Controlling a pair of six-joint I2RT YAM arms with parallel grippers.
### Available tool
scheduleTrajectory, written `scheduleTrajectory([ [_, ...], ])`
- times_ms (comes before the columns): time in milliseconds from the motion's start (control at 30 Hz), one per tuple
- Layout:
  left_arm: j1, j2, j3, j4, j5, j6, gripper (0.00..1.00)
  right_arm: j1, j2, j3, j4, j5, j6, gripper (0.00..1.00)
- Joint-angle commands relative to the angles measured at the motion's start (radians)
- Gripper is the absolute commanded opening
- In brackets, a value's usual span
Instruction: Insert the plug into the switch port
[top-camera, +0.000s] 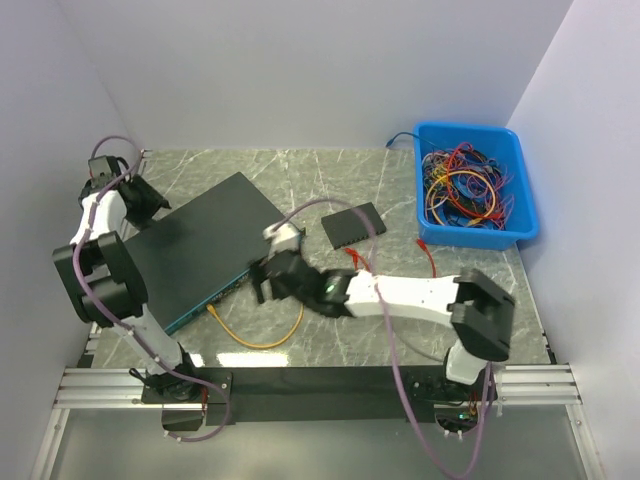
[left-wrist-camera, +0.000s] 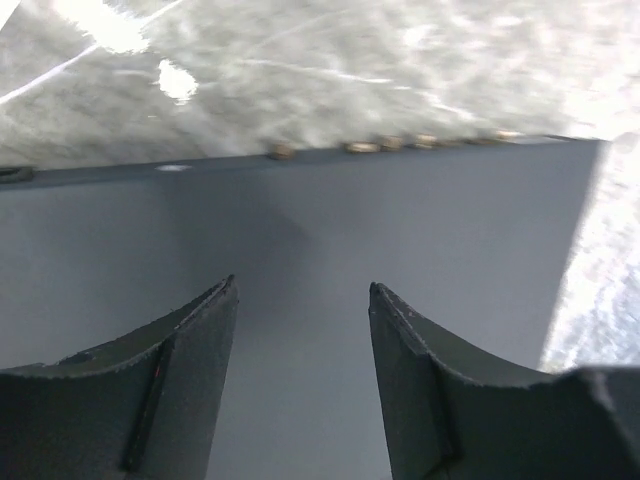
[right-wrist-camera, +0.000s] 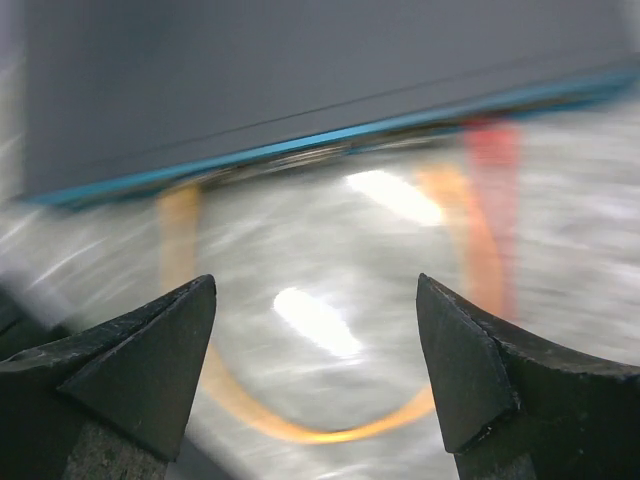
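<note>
The large dark switch (top-camera: 195, 250) with a blue front edge lies at the left of the table. A yellow cable (top-camera: 262, 340) loops in front of it, and its plug (top-camera: 213, 311) lies at the front edge; I cannot tell whether it sits in a port. My right gripper (top-camera: 262, 282) is open and empty, well above the table by the switch's front right end. In the blurred right wrist view the right gripper (right-wrist-camera: 315, 300) frames the yellow loop (right-wrist-camera: 320, 432) below the blue edge (right-wrist-camera: 300, 145). My left gripper (left-wrist-camera: 303, 288) is open and empty over the switch's top (left-wrist-camera: 300, 220), near its back left corner (top-camera: 150, 200).
A small black switch (top-camera: 352, 225) lies right of centre with red cables (top-camera: 428, 255) beside it. A blue bin (top-camera: 520, 200) full of cables stands at the back right. White walls close in at the left, back and right.
</note>
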Motion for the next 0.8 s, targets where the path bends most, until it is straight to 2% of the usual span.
scheduleTrajectory([
  [0,-0.045,-0.116,0.012,0.001,-0.025,0.012,0.6,-0.141,-0.097,-0.078,-0.04,0.12,0.005,0.87],
  [100,-0.098,-0.178,0.028,-0.009,-0.045,0.031,0.6,-0.225,-0.114,-0.084,-0.203,0.235,0.034,0.87],
  [167,-0.152,-0.231,0.034,-0.009,-0.055,0.041,0.6,-0.297,-0.123,-0.095,-0.251,0.254,0.071,0.87],
  [267,-0.235,-0.29,0.048,-0.031,-0.075,0.066,0.61,-0.424,-0.143,-0.171,-0.239,0.17,0.075,0.83],
  [467,-0.358,-0.369,0.065,-0.103,-0.093,0.113,0.62,-0.569,-0.106,-0.184,-0.278,0.122,0.055,0.78],
  [533,-0.384,-0.408,0.034,-0.097,-0.105,0.123,0.62,-0.615,-0.11,-0.208,-0.267,0.106,0.057,0.74],
  [667,-0.387,-0.465,-0.038,-0.055,-0.102,0.127,0.63,-0.681,-0.098,-0.221,-0.272,0.088,0.046,0.58],
  [767,-0.385,-0.472,-0.069,-0.037,-0.102,0.133,0.62,-0.716,-0.081,-0.233,-0.267,0.053,0.039,0.5],
])
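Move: From my right hand, over the large switch's port edge, the grey plug I seem to be going for lies about 16 cm ahead, 27 cm to the right and 14 cm below. The pair of red plugs is some 4 cm left of it and 1 cm farther out; the small black box is about 3 cm left and 9 cm beyond it. A lone red plug lies roughly 16 cm to its right and 3 cm farther out. From my left hand the grey plug is about 54 cm right, 9 cm back and 10 cm lower. I swing my empty right hand about 30 cm right and 15 forward, most of the forward reach early, sinking as I go towards the grey plug beside the red pair; I swivel it some 45 degrees clockwise, dip its fingers and half close them. Meanwhile my open left hand climbs 15 cm off the large switch's far left edge and swings equally far right, turning clockwise with its fingers tipping up. ##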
